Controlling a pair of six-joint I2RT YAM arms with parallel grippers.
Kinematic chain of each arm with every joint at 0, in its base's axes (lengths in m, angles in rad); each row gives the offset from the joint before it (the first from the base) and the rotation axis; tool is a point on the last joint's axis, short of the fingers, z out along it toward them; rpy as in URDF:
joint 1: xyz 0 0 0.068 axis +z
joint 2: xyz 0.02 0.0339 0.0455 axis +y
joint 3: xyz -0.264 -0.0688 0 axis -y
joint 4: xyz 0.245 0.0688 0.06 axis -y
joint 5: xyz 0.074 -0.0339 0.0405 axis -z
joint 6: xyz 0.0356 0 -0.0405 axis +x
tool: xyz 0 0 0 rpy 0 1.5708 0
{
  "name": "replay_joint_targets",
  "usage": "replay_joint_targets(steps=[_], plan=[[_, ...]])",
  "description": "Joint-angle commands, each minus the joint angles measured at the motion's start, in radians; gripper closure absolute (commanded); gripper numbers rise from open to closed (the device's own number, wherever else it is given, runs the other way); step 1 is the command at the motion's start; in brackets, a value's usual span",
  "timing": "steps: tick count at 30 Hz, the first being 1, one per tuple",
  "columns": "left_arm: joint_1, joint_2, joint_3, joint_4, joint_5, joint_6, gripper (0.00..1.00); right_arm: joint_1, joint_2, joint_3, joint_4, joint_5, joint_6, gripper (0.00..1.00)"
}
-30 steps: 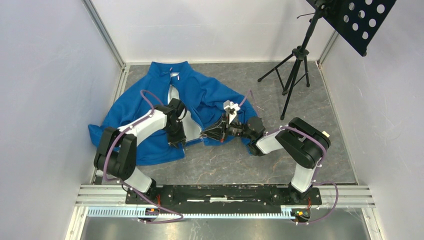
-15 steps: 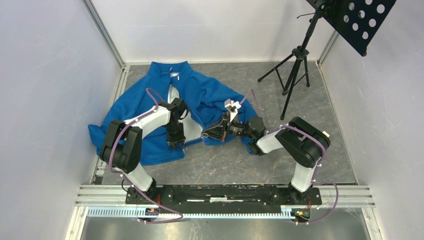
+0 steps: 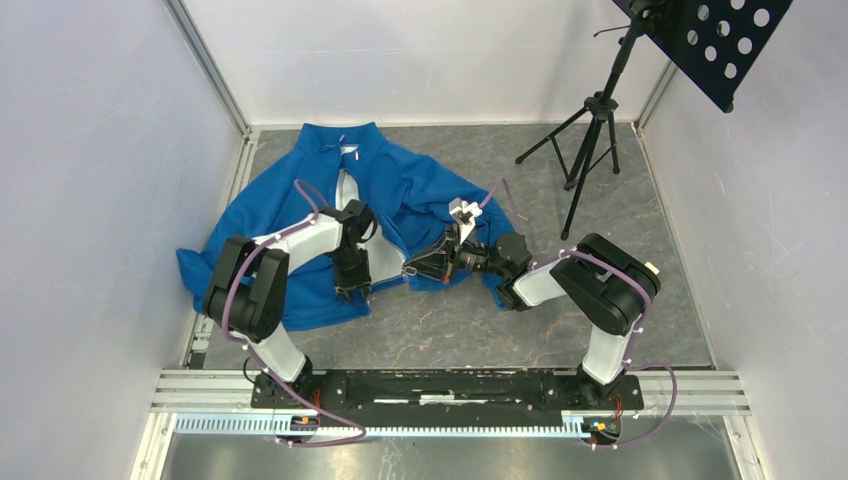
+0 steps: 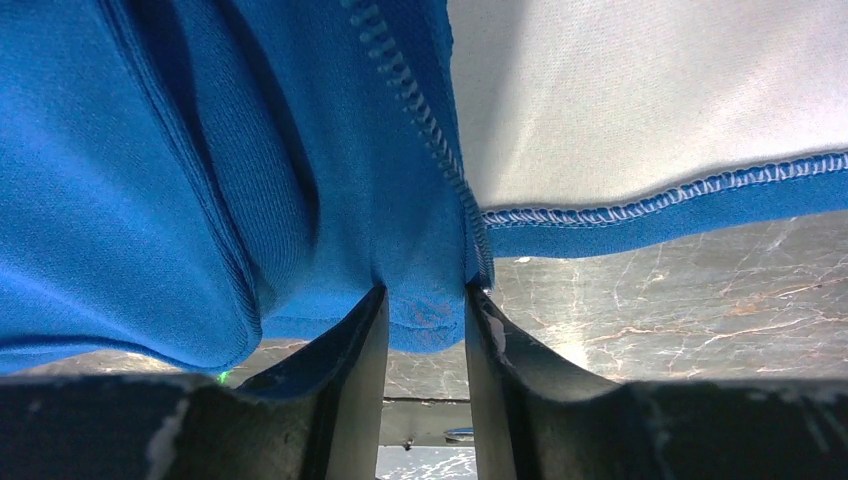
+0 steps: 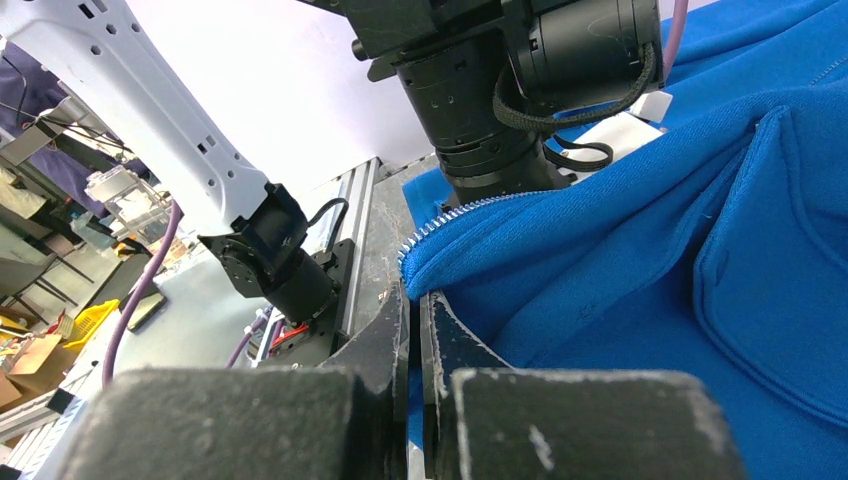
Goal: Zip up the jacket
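Observation:
The bright blue jacket (image 3: 400,185) lies spread on the grey table, front open, with its pale lining (image 3: 383,262) showing between the two front edges. My left gripper (image 3: 350,290) points down at the bottom of the left front edge. In the left wrist view its fingers (image 4: 425,300) are part open at the blue hem (image 4: 425,310) beside the zipper teeth (image 4: 415,100). My right gripper (image 3: 408,268) is shut on the bottom corner of the other front edge; the right wrist view shows blue fabric (image 5: 650,250) squeezed between the pads (image 5: 412,300), just below the zipper teeth (image 5: 440,222).
A black tripod stand (image 3: 590,150) with a perforated black panel (image 3: 720,40) stands at the back right. White walls close in the left, back and right. The aluminium rail (image 3: 450,385) holding both arm bases runs along the near edge.
The left arm's elbow has swung to the right and farther back, and its gripper has shifted slightly towards the hem. The right arm and the jacket have stayed put.

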Motion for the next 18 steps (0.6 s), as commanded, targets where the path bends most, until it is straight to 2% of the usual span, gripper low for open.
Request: replay_joint_targets(steps=[1, 6, 12, 18], plan=[[0.004, 0.009, -0.011, 0.037, -0.008, 0.025, 0.59, -0.002, 0.010, 0.005, 0.206, -0.024, 0.005, 1.00], [0.004, 0.024, -0.035, 0.050, -0.026, 0.026, 0.63, -0.001, 0.026, 0.012, 0.221, -0.025, 0.025, 1.00], [0.005, -0.005, -0.041, 0.057, -0.056, 0.029, 0.80, -0.001, 0.025, 0.013, 0.208, -0.024, 0.017, 1.00], [0.007, -0.121, -0.057, 0.068, -0.051, 0.024, 0.94, -0.001, 0.010, 0.024, 0.116, -0.015, -0.025, 1.00]])
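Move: The lower front edge of the left panel, with its zipper tape, is right at the left hand's fingertips, level with them fore and aft, about 1 cm to the right and 1 cm below. The white lining shows some 6 cm ahead and 6 cm right of that hand, about 1 cm below. The raised right zipper corner is roughly 3 cm ahead, 11 cm right and 14 cm up; from the right hand holding it, the left panel's edge is about 11 cm left, 3 cm back, 15 cm below. Pointing straight down and already half open, the left hand sinks a little under 1 cm onto the lower front edge of the left panel and closes its fingers nearly shut, pinching the cloth beside the zipper tape, then eases to the left and back up by about half a centimetre each. The right hand keeps its shut grip on the raised right zipper corner and settles about 1 cm lower. ##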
